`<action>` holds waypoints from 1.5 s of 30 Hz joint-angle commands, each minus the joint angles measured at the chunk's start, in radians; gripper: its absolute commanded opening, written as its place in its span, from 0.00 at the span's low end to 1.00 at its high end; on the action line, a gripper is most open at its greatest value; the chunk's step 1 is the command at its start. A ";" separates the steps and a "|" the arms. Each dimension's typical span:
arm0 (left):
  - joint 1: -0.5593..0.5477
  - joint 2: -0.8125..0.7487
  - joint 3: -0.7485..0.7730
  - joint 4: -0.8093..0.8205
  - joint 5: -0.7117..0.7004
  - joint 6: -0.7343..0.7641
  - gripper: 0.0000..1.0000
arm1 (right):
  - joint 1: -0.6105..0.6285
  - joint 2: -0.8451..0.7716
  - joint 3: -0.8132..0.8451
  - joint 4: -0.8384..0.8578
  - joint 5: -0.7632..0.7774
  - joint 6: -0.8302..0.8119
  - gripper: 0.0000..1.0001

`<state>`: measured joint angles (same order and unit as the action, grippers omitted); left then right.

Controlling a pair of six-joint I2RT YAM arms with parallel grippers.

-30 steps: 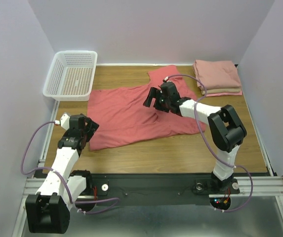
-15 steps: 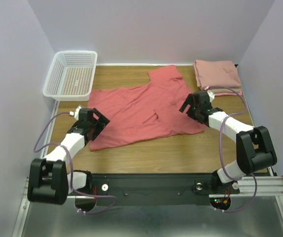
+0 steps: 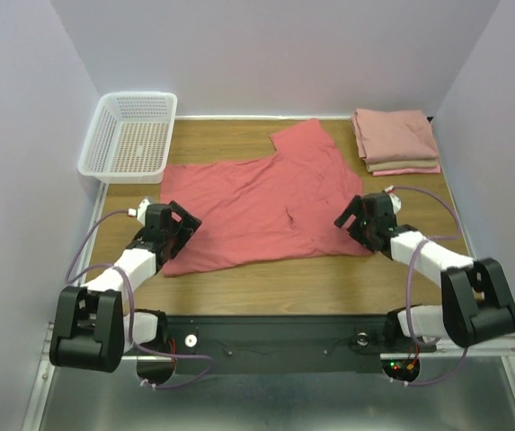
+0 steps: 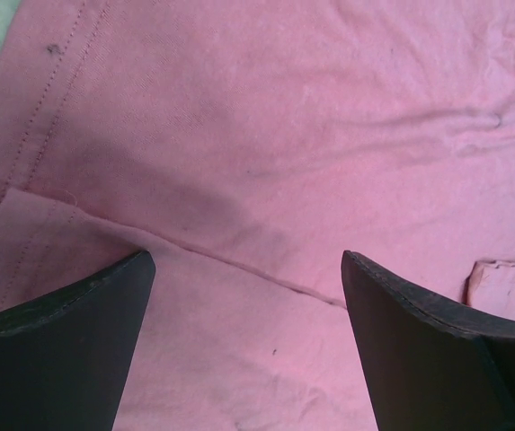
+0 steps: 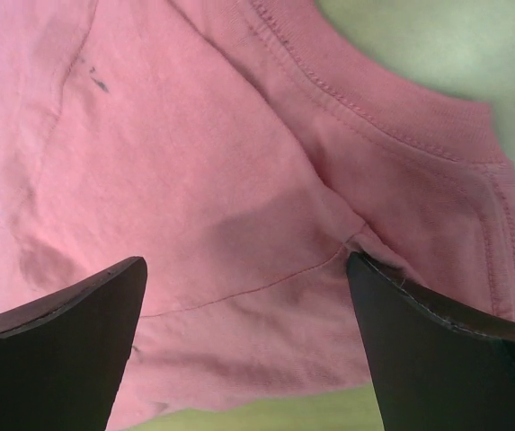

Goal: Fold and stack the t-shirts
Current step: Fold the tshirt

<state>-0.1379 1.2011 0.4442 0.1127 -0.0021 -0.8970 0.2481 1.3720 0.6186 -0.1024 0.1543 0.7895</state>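
Note:
A coral-red t-shirt (image 3: pixel 257 202) lies spread out across the middle of the wooden table. Three folded t-shirts (image 3: pixel 395 139), salmon-pink, beige and pink, are stacked at the back right. My left gripper (image 3: pixel 178 226) hovers open over the shirt's near left corner; its wrist view shows only red cloth (image 4: pixel 266 153) with a hem seam between the wide-set fingers. At the shirt's near right corner my right gripper (image 3: pixel 354 218) is open too, with a sleeve and ribbed neckline (image 5: pixel 365 108) beneath its fingers. Nothing is pinched in either one.
A white lattice basket (image 3: pixel 131 136) stands at the back left corner. Purple walls close the table on three sides. Bare wood (image 3: pixel 284 278) runs along the near edge in front of the shirt.
The right arm pulled back from the shirt's middle to its near right corner. The left arm stayed over the near left corner. The shirt lies flatter.

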 commanded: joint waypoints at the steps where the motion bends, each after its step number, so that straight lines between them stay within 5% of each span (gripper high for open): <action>1: -0.015 -0.060 -0.067 -0.111 -0.003 -0.025 0.99 | -0.035 -0.144 -0.144 -0.131 0.014 0.105 1.00; 13: -0.071 -0.264 -0.090 -0.309 -0.027 -0.094 0.98 | -0.059 -0.688 -0.391 -0.401 -0.012 0.352 1.00; 20: -0.080 -0.405 0.025 -0.540 -0.171 -0.103 0.99 | -0.061 -0.809 -0.237 -0.601 0.142 0.343 1.00; 24: -0.080 -0.417 0.131 -0.507 -0.183 -0.039 0.99 | -0.058 -0.791 -0.130 -0.603 0.139 0.303 1.00; 28: -0.092 -0.306 0.278 -0.446 -0.214 0.072 0.99 | -0.058 -0.665 0.035 -0.556 0.097 0.131 1.00; 34: -0.144 0.132 0.614 -0.478 -0.373 0.148 0.99 | -0.056 -0.381 0.260 -0.439 0.050 -0.079 1.00; 41: -0.137 0.597 1.159 -0.760 -0.584 0.150 0.98 | -0.043 -0.114 0.441 -0.336 0.085 -0.170 1.00; 45: -0.135 0.753 1.309 -0.782 -0.549 0.171 0.98 | -0.041 -0.024 0.523 -0.315 0.102 -0.190 1.00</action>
<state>-0.2794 1.8919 1.6306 -0.5476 -0.4877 -0.7578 0.1982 1.3087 1.0550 -0.4988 0.2203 0.6571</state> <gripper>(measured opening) 0.985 0.998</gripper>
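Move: Spread under both open hands, some 2 cm below their pads, lies the pink t-shirt; from the left hand its middle is about 7 cm ahead and 21 cm to the right, and its far left corner about 19 cm ahead and 7 cm to the left. The white basket stands roughly 26 cm ahead and 18 cm left of that hand. From the right hand the t-shirt's middle is about 7 cm ahead and 20 cm to the left, the folded stack some 26 cm ahead and 16 cm to the right. Dragging the t-shirt back towards the bases with wide-open fingers on its top, the left hand draws about 7 cm and the right about 11 cm, the right also drifting outward and twisting some 20 degrees clockwise. Both then lift off and swing forward, 13 cm higher at most: the left fast and rolling towards the far left corner by the basket, the right more gently, untwisting over the right part. ##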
